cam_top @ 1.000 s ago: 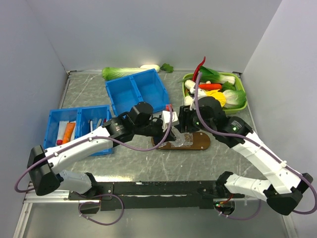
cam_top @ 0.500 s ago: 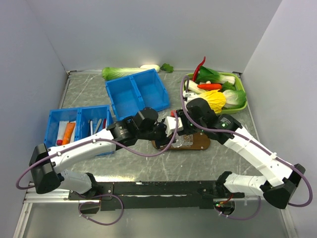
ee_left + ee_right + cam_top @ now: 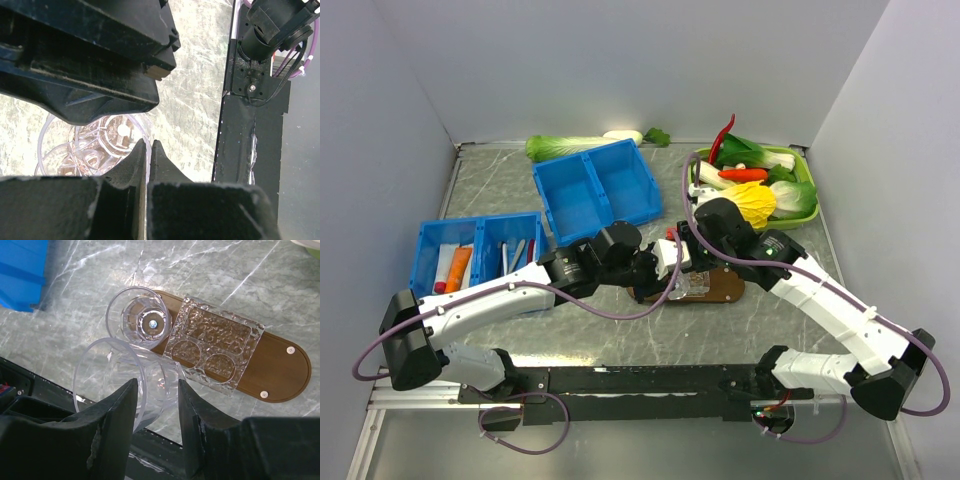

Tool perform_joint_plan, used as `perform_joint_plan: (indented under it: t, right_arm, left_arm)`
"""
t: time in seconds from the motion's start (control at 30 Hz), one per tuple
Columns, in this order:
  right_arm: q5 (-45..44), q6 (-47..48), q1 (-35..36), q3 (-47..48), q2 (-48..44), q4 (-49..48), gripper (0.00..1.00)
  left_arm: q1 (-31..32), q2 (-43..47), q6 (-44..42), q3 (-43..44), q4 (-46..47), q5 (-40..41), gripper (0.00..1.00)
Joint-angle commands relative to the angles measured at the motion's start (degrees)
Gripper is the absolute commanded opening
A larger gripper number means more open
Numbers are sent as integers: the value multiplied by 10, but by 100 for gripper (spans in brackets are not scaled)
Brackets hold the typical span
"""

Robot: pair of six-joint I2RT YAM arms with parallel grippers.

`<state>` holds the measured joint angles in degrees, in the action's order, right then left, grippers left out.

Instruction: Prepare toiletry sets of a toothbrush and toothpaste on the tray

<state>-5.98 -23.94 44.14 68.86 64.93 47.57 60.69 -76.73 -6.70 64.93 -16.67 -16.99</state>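
A clear cup (image 3: 117,367) lies tilted on its side above the near left end of the dark-brown tray (image 3: 280,377). My right gripper (image 3: 156,377) is open, one finger on each side of its wall and close against it. My left gripper (image 3: 148,142) is shut on this cup's thin rim (image 3: 95,145). In the top view both grippers, the left (image 3: 658,268) and the right (image 3: 685,255), meet over the tray (image 3: 720,288). Another clear cup (image 3: 142,322) stands upright on the tray's left end, beside a clear textured holder (image 3: 215,342). Brushes (image 3: 515,255) and tubes (image 3: 450,265) lie in the left blue bin (image 3: 425,240).
A second blue bin (image 3: 595,185) stands behind the tray. A green tray of vegetables (image 3: 805,195) sits at the back right, and a leafy cabbage (image 3: 565,147) lies along the back wall. The black base rail (image 3: 640,380) runs along the near edge.
The right gripper has stayed over the tray beside the left gripper, and its fingers have narrowed around the cup's wall. The left gripper stays shut and has barely moved.
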Motion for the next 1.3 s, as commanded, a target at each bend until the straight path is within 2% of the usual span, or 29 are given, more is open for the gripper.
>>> perform_joint_plan:
  t: [0.0,0.23,0.43,0.57,0.63,0.67,0.73,0.77,0.93,1.07,1.13,1.17,1.27]
  right_arm:
    - [6,6,7,-9,3,-16,45]
    - [18,4,8,-14,13,-23,41]
    - [0,6,10,-6,17,-18,26]
    - [-8,1,11,-3,10,-21,8]
    - [-10,0,11,-3,2,-27,3]
    - [-11,-1,10,-4,-1,-28,0]
    - [-17,-3,11,-6,-11,-33,0]
    - [-20,-5,11,-7,-19,-34,0]
    - [-28,-10,11,-15,-45,-49,0]
    - [-36,-10,12,-15,-66,-53,0]
    - [-50,-6,10,-13,-72,-51,0]
    - [-55,-2,9,-13,-77,-49,0]
    - [-77,10,2,-5,-84,-47,0]
  left_arm:
    - [4,4,-12,3,43,1,1]
    - [4,11,-12,0,46,2,1]
    - [4,10,-9,0,48,8,1]
    - [4,13,2,2,53,17,1]
    - [5,19,5,0,59,18,3]
    - [5,21,7,0,62,20,8]
    - [4,28,9,-4,67,23,14]
    - [4,30,10,-5,69,28,20]
    - [4,37,13,-9,74,29,38]
    - [4,44,15,-9,74,28,63]
    - [4,54,14,-12,74,31,70]
    - [3,59,13,-15,80,31,78]
    - [-1,96,16,-30,101,33,94]
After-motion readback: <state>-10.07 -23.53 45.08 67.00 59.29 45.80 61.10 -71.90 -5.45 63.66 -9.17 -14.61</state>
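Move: The left hand still grips the upright clear cup by its near rim: the cup's middle is about 4 cm ahead of that hand and 4 cm below. From the right hand, whose parted fingers straddle the rim, the cup lies roughly 2 cm back, 2 cm left and 4 cm down. Below, from the right hand, the cup on the tray stands some 7 cm left, 1 cm back, 14 cm down; the clear box 5 cm right, 1 cm back, 17 cm down. The right fingers shut on the cup's rim wall as that hand dips about 1.5 cm, and pinch it. Only then do the left fingers let go, opening wide while the left hand rises some 5 cm and tilts about 10 degrees; meanwhile the right hand keeps its pinch, climbs roughly 3.5 cm from its low point and eases to the right. ##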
